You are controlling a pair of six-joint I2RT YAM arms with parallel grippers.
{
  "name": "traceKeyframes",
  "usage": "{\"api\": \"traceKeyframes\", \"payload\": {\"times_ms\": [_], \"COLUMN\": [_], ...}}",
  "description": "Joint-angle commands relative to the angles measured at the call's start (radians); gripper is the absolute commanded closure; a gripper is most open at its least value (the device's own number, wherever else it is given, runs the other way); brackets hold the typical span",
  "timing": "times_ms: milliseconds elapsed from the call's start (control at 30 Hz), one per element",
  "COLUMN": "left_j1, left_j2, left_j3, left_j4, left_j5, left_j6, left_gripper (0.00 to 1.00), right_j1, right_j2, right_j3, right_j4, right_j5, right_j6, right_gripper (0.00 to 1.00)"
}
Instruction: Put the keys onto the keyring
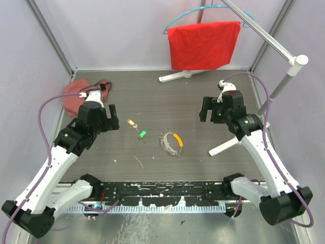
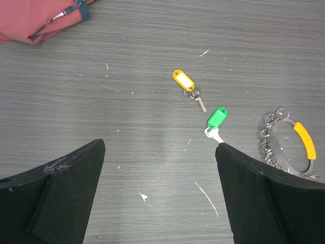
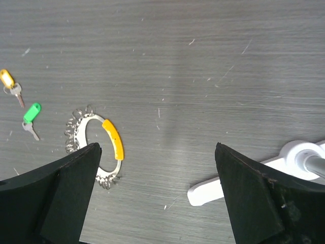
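Observation:
Two small keys lie on the grey table between the arms: one with a yellow-orange tag (image 1: 132, 123) (image 2: 183, 80) (image 3: 7, 79), one with a green tag (image 1: 142, 134) (image 2: 217, 117) (image 3: 32, 113). The keyring (image 1: 171, 143) (image 2: 289, 145) (image 3: 96, 147), a silvery loop hung with small rings and one orange segment, lies just right of them. My left gripper (image 1: 107, 119) (image 2: 160, 152) hovers open to the left of the keys, holding nothing. My right gripper (image 1: 210, 113) (image 3: 157, 150) hovers open to the right of the keyring, also holding nothing.
A red pouch (image 1: 81, 94) (image 2: 35, 18) lies at the back left, behind the left arm. A white stand carries a hanger with a red cloth (image 1: 203, 44) at the back; one of its feet (image 1: 226, 146) (image 3: 244, 178) reaches onto the table under the right arm.

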Motion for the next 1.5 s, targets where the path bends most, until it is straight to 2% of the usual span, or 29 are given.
{"api": "traceKeyframes", "payload": {"times_ms": [0,167,367,700,1133,1467], "left_j1": [-0.003,-0.003,-0.004,-0.003,-0.004,-0.004], "left_j2": [-0.023,-0.067,-0.093,-0.083,-0.069,-0.061], "left_j3": [0.0,-0.022,-0.045,-0.043,-0.043,-0.043], "left_j4": [-0.007,-0.024,-0.05,-0.059,-0.059,-0.056], "left_j5": [-0.03,-0.034,-0.071,-0.051,-0.033,-0.027], "left_j6": [0.056,0.093,0.106,0.106,0.11,0.113], "left_gripper": [0.02,0.02,0.02,0.02,0.02,0.02], "right_j1": [0.019,0.129,0.237,0.283,0.285,0.284], "right_j2": [0.084,0.228,0.402,0.611,0.765,0.806], "right_j3": [0.026,0.036,0.028,0.041,0.072,0.077], "right_j4": [0.069,0.135,0.254,0.406,0.464,0.462], "right_j5": [-0.072,-0.01,0.003,-0.09,-0.199,-0.191], "right_j6": [0.009,0.038,0.085,0.152,0.175,0.175], "right_gripper": [0.01,0.08,0.25,0.49,0.61,0.7]}}
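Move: The keyring's middle lies about 17 cm to the right hand's left, 1 cm back and some 22 cm below it. The green-tagged key is about 13 cm to the left of the keyring and 3 cm farther out; the yellow-tagged key is roughly 18 cm left of the keyring and 9 cm farther out. From the left hand the keyring lies about 26 cm to the right, 1 cm ahead and 22 cm down. Swing the open right gripper down about 20 cm and left some 17 cm, edging 4 cm forward, to the keyring's far end where the rings begin, slowing over the last stretch. Tip the fingers some 25 degrees steeper, turn them about 15 degrees counter-clockwise, and narrow them to a third open. Ease the left gripper, wide open, about 2 cm left and back. ##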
